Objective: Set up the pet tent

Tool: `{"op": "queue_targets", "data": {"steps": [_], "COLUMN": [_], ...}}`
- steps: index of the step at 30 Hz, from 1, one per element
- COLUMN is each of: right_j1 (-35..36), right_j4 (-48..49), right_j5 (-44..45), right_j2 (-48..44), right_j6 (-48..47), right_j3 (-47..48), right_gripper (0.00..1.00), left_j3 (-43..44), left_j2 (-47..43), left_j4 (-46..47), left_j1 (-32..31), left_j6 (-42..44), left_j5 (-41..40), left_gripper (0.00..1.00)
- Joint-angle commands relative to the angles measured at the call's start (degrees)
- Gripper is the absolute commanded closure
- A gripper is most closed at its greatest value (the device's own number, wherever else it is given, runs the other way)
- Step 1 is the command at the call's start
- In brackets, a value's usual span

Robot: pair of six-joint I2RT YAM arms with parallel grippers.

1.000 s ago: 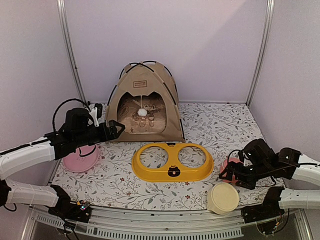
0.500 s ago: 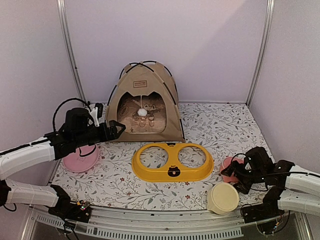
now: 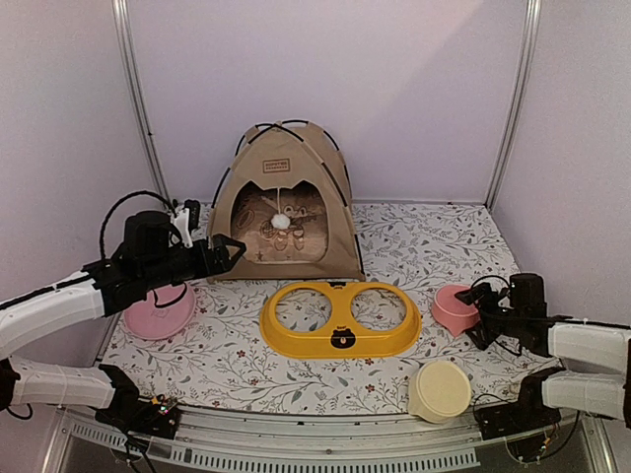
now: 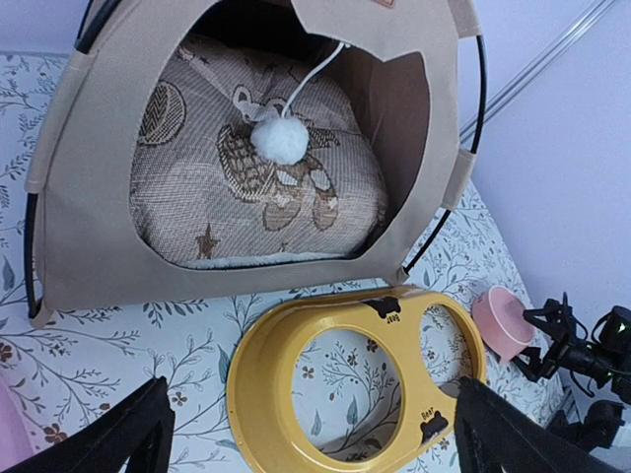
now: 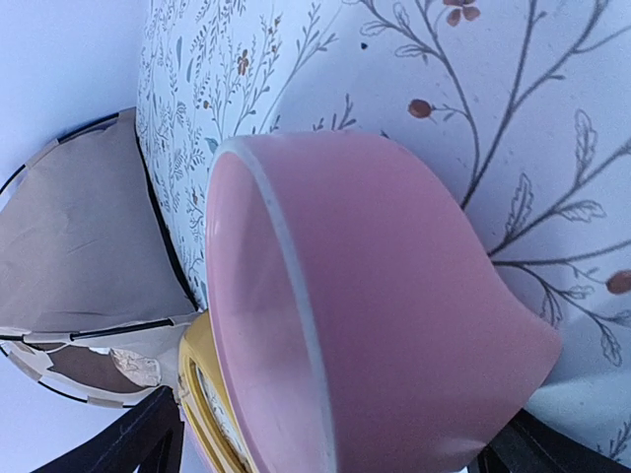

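Observation:
The pet tent (image 3: 286, 197) stands upright at the back of the table, tan fabric on thin black poles. In the left wrist view the pet tent (image 4: 99, 207) shows its doorway, a white pom-pom (image 4: 280, 141) on a string and a bear-print cushion (image 4: 246, 197) inside. My left gripper (image 3: 225, 251) hovers open just left of the tent's front; in its own view the left gripper (image 4: 311, 443) has nothing between its fingers. My right gripper (image 3: 478, 317) is open at the right, low by a pink bowl (image 3: 454, 307). That pink bowl (image 5: 375, 315) fills the view before the right gripper (image 5: 340, 453).
A yellow two-hole bowl stand (image 3: 340, 317) lies in front of the tent. A second pink bowl (image 3: 158, 313) sits at the left under my left arm. A cream bowl (image 3: 440, 389) is near the front right edge. Walls close in on the back and both sides.
My right arm has moved toward the back of the table and sunk lower, uncovering the pink bowl by the stand. The left arm has barely shifted. The tent has not moved.

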Motion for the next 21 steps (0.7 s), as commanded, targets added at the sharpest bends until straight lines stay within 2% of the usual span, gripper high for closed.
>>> {"op": "queue_targets", "data": {"steps": [1, 5, 7, 20, 21], "right_j1": [-1.45, -1.45, -1.48, -1.54, -1.54], "right_j4": [13.53, 20.59, 22.84, 32.17, 32.27], "right_j5": [-4.10, -5.68, -5.35, -3.24, -3.33], "right_j2": [6.76, 11.95, 13.39, 16.70, 16.81], "right_j6": [1.26, 3.53, 4.93, 6.53, 6.03], "right_j3": [0.26, 0.23, -0.47, -2.67, -2.38], "right_gripper": [0.01, 0.00, 0.05, 0.48, 0.53], "left_j3": [2.38, 2.41, 2.41, 2.83, 2.85], "left_j2": [-0.87, -1.51, -1.76, -2.98, -3.10], "left_j4": [-0.42, -0.65, -0.66, -1.92, -2.02], "left_j1": [-0.84, -0.84, -0.92, -1.06, -1.10], "left_j6": [1.32, 1.31, 1.22, 1.15, 1.16], "left_j5": [-0.50, -0.87, -0.83, -0.64, -0.68], "left_gripper": [0.01, 0.00, 0.01, 0.01, 0.01]}}
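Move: The pink bowl I'm working on has its middle about 3 cm ahead and 4 cm to the left of my right hand, a centimetre or so below; the fingers already straddle its near right side, wide open. The yellow stand is some 28 cm to this hand's left and level with it. The cream tub lies about 17 cm back and 7 cm left. From my raised left hand, the bowl is roughly 46 cm to the right, about level fore and aft, and 17 cm lower. With my right hand I carry on forward some 3 cm, drifting slightly left and pushing the pink bowl along, then stop and close the fingers from wide open to about half around its near right wall, one finger over the rim and the other low outside. The wrist rolls about 10 degrees, its left side rising. My left hand, empty and open, lifts about 2 cm. ##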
